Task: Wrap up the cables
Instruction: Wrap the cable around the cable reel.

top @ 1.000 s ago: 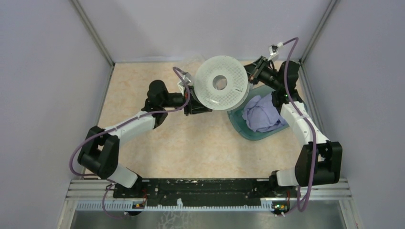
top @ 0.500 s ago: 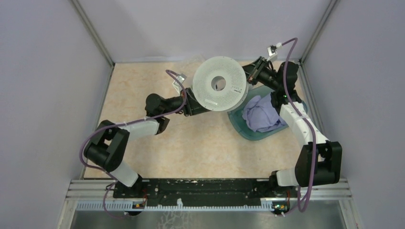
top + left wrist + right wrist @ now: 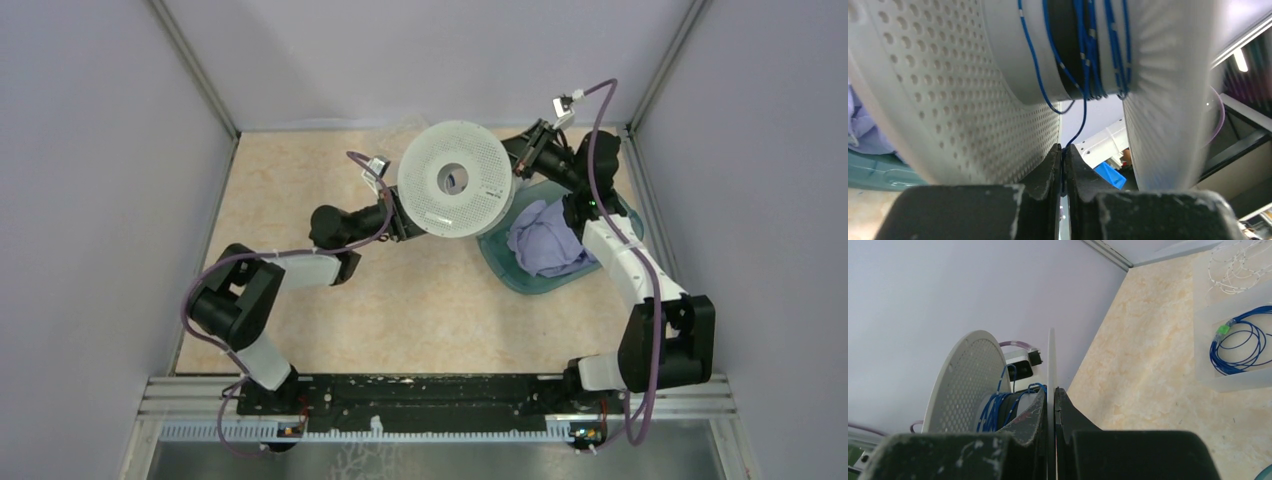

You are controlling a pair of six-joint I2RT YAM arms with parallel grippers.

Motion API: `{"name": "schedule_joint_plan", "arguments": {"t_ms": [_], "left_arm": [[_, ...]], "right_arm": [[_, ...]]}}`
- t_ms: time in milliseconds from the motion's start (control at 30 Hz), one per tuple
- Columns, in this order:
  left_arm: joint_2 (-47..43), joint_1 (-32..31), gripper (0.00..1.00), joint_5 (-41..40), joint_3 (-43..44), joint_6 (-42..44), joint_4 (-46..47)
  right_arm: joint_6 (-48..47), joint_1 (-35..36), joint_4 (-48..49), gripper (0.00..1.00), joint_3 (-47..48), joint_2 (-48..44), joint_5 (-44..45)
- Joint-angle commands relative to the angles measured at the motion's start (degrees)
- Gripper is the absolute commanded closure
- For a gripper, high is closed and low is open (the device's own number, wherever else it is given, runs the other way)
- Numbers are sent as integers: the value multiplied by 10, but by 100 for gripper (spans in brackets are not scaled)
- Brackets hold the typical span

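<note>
The pale grey perforated spool (image 3: 458, 180) hangs above the table's far side. My right gripper (image 3: 517, 160) is shut on the rim of one flange, which runs edge-on between the jaws of the right gripper (image 3: 1051, 392). The cable (image 3: 1083, 65), thin and blue in the wrist views, is wound round the spool's dark core. One strand drops from the core into my left gripper (image 3: 1063, 155), whose jaws pinch it with barely a slit between them. From above, the left gripper (image 3: 400, 215) sits tucked under the spool's left edge. The windings also show as the cable (image 3: 998, 407).
A teal tray (image 3: 505, 268) holding a lilac cloth (image 3: 548, 240) lies under the right arm. A clear tray carries a blue wire coil with a green end (image 3: 1238, 345) and a white wire coil (image 3: 1238, 265). Grey walls close in the left, right and far sides.
The left arm has folded: its elbow and its base link swung right. The spool shifted slightly left. The right arm has barely moved.
</note>
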Motion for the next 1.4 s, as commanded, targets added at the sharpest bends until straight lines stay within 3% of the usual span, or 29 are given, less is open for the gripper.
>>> {"name": "schedule_joint_plan", "arguments": {"t_ms": [0,333,800,1367], "left_arm": [[30,-19,87,-19,27,-44,79],[78,-24,77,-40,46,-102,141],[61,-12,55,-24,14,-63,93],[22,3,43,27,-33,47,12]], "right_arm": [[17,14,63,100,2,-21,-1],[5,18,66,100,-19,-26,-3],[7,-3,62,100,10,-5,-19],[3,-25,28,100,53,16,-34]]}}
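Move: The left fingers pinch the cable tail at the rim of the cable reel, whose middle lies about 11 cm ahead, 6 cm to the right and roughly level. On the table some 27 cm below the left hand are the clear box, 15 cm ahead and 1 cm right, and the purple cloth, 35 cm right and level with it. The right hand still grips the reel's lower flange, its middle about 11 cm left, 6 cm back and 2 cm above. Left fingers open, releasing the cable, as the hand sinks some 3 cm; the right keeps the reel pinched. ##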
